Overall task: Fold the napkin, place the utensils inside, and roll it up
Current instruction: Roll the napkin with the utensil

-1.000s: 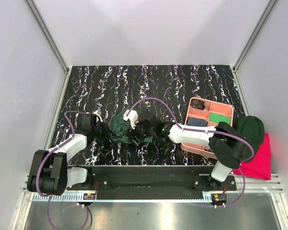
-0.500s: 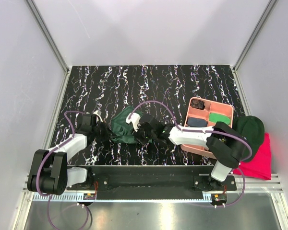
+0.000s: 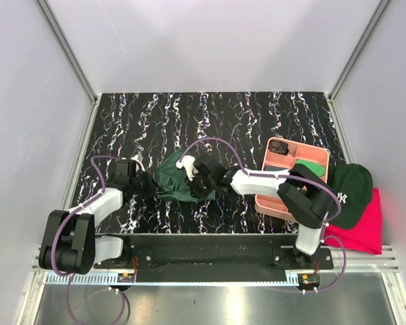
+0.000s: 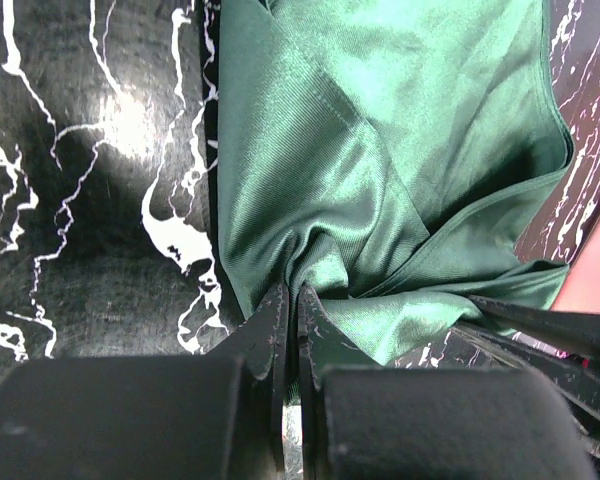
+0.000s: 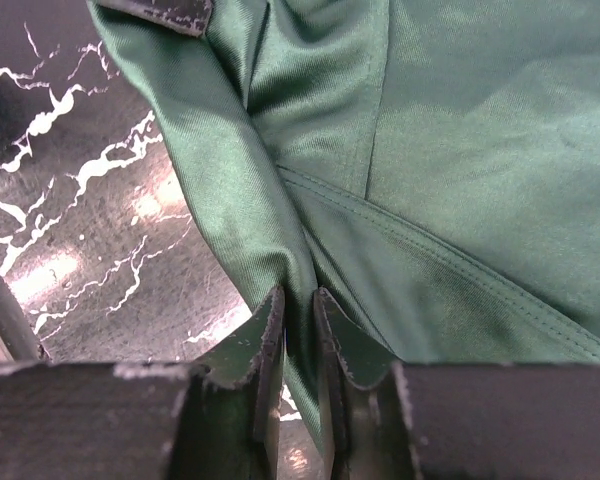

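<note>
The napkin [image 3: 170, 177], dark green and crumpled, lies on the black marbled table between my two arms. My left gripper [image 3: 149, 184] is at its left end, and in the left wrist view its jaws are pressed together on a gathered fold of the napkin [image 4: 380, 150]. My right gripper [image 3: 195, 179] is at the cloth's right side, and in the right wrist view it pinches a ridge of the napkin [image 5: 480, 150]. Thin dark blades [image 4: 540, 322] enter the left wrist view at lower right. They are the fingers of my right gripper.
A pink tray [image 3: 299, 145] with compartments stands at the right, partly under my right arm. A dark green cap [image 3: 352, 186] rests on a bright pink-red cloth [image 3: 365, 230] beyond it. Grey walls close in the table on three sides.
My right gripper has slid left and away along the napkin and shut on a fold of it. The right arm's elbow has shifted, uncovering the cap. The left arm stays put.
</note>
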`<state>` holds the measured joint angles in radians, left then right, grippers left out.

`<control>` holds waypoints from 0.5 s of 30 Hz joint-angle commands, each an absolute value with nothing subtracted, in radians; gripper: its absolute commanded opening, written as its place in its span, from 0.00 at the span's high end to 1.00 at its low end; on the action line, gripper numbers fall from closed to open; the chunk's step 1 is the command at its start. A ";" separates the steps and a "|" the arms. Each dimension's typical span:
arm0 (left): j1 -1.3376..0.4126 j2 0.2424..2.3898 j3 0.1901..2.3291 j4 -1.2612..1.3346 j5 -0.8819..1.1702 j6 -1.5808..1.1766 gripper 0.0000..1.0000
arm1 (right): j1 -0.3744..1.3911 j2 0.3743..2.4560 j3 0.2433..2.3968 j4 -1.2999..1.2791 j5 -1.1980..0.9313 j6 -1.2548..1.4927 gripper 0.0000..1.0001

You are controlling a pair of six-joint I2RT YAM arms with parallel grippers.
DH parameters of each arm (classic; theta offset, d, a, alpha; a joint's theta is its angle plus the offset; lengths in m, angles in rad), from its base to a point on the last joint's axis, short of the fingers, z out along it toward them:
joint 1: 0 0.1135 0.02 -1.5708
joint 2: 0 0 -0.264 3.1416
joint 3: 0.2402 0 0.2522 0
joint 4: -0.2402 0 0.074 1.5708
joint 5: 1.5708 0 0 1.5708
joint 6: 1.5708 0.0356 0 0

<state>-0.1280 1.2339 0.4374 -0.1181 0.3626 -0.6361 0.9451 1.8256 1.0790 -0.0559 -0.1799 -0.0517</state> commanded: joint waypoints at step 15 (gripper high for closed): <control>-0.130 1.282 0.480 -0.187 0.344 -0.606 1.00 | 0.968 1.710 1.181 -0.146 -0.126 -0.141 0.30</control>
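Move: The right hand already pinches the napkin's rolled near edge, so the edge lies right at its finger pads; the middle of the napkin is about 5 cm ahead and 4 cm to the left of that hand, some 1 cm lower. The organizer box stands about 31 cm to its right and 3 cm farther out, roughly 1 cm lower. From the left hand, which still clamps the roll's left end, the right-hand pinch spot is about 13 cm to the right, level ahead and in height. Open the right gripper from its narrow pinch to about two-thirds wide and let go of the napkin's rolled near edge, after easing the last half centimetre forward with it. Then lift the right hand nearly straight up, about 1.5 cm, fingers still straddling the edge. Keep the left gripper shut on the roll's left end, practically in place. ##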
